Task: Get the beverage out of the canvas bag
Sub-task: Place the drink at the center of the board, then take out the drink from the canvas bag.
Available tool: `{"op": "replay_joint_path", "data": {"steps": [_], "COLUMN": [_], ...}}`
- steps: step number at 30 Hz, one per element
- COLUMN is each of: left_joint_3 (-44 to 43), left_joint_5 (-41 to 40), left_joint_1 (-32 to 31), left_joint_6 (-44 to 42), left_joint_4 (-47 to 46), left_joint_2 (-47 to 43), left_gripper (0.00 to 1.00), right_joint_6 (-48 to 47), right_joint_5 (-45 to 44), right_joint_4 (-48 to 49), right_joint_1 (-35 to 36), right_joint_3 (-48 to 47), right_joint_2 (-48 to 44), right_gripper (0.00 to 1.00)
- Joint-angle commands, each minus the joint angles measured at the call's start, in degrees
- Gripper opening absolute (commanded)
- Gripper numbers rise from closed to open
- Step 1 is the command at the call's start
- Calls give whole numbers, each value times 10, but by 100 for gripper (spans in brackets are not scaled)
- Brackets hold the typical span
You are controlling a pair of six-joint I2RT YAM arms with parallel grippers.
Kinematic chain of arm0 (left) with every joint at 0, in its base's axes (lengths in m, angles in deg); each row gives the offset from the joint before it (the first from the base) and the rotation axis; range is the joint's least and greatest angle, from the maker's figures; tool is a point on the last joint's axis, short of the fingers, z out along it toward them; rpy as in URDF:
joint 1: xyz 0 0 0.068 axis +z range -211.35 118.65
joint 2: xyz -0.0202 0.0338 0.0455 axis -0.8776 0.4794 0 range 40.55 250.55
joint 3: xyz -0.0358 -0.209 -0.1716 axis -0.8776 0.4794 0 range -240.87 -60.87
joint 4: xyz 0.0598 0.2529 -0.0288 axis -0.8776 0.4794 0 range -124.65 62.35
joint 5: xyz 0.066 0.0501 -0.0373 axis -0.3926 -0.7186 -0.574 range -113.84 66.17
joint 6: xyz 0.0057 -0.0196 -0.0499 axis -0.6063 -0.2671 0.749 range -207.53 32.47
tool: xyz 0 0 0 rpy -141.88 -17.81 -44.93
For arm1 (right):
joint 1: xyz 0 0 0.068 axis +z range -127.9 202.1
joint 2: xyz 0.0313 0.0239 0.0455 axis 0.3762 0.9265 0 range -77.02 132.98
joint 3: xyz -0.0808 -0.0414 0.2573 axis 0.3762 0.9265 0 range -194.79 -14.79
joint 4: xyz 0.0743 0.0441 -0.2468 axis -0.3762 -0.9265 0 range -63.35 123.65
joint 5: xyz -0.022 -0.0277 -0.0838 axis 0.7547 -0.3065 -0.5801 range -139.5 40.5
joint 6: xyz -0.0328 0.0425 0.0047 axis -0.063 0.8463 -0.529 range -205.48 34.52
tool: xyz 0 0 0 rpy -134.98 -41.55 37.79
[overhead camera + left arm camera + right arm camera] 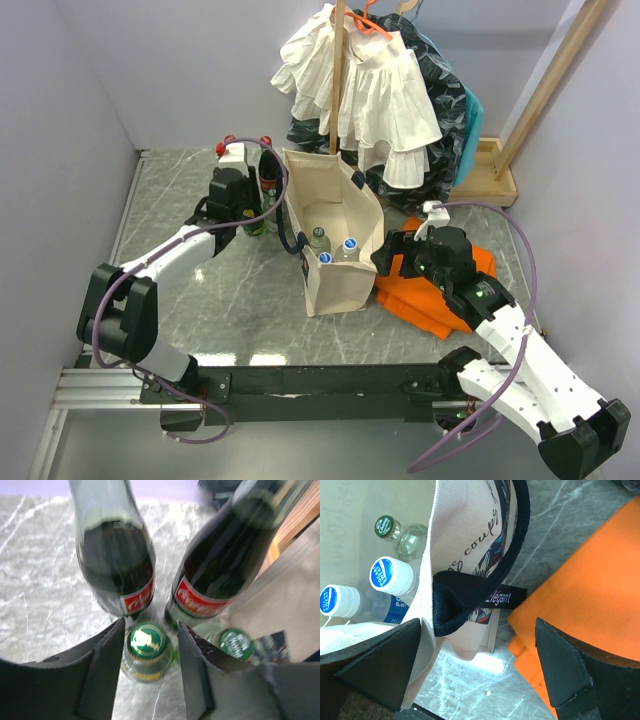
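Observation:
The cream canvas bag with navy handles stands open mid-table. Inside it are two bottles with white-and-blue caps and a clear bottle with a green cap. My left gripper is left of the bag, open. Its fingers flank a green-capped beverage bottle standing on the table, with a small gap on the right side. My right gripper is open wide at the bag's right wall, with its left finger against the rim.
Two dark cola bottles with red labels and another green-capped bottle stand close around my left gripper. A folded orange cloth lies right of the bag. Hanging clothes and a wooden stand are behind.

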Motion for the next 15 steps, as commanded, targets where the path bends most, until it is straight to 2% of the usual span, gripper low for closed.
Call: {"op": "replay_joint_path", "data": {"steps": [1, 8, 12, 15], "left_joint_3": [-37, -32, -32, -36], "left_joint_5": [-7, -12, -16, -16], "left_joint_1": [-3, -3, -4, -4], "left_joint_6": [9, 17, 18, 18], "left_joint_4": [-29, -18, -10, -4], "left_joint_2": [-14, -23, -41, -55], "left_gripper": [53, 61, 70, 73], "right_joint_6": [-16, -16, -16, -16], "right_joint_5": [-19, -19, -18, -19], "right_joint_4": [-27, -27, -27, -27], "right_joint_1": [5, 4, 4, 4], "right_joint_3": [4, 4, 4, 4], "right_joint_2": [-1, -1, -1, -1], "right_gripper": [100, 100, 100, 100]}}
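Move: The green-labelled drink bottle, just released, stands about 1 cm ahead of the left hand, its middle some 9 cm below. One Coca-Cola bottle is about 8 cm ahead, the other 8 cm ahead and 6 right; the clear bottle is level with the hand, 6 cm right. The canvas bag is 18 cm right, 3 cm back. From the right hand the drink lies roughly 16 cm ahead, 29 left. The left fingers spread wider around the already released drink bottle as the hand rises about 2 cm. ##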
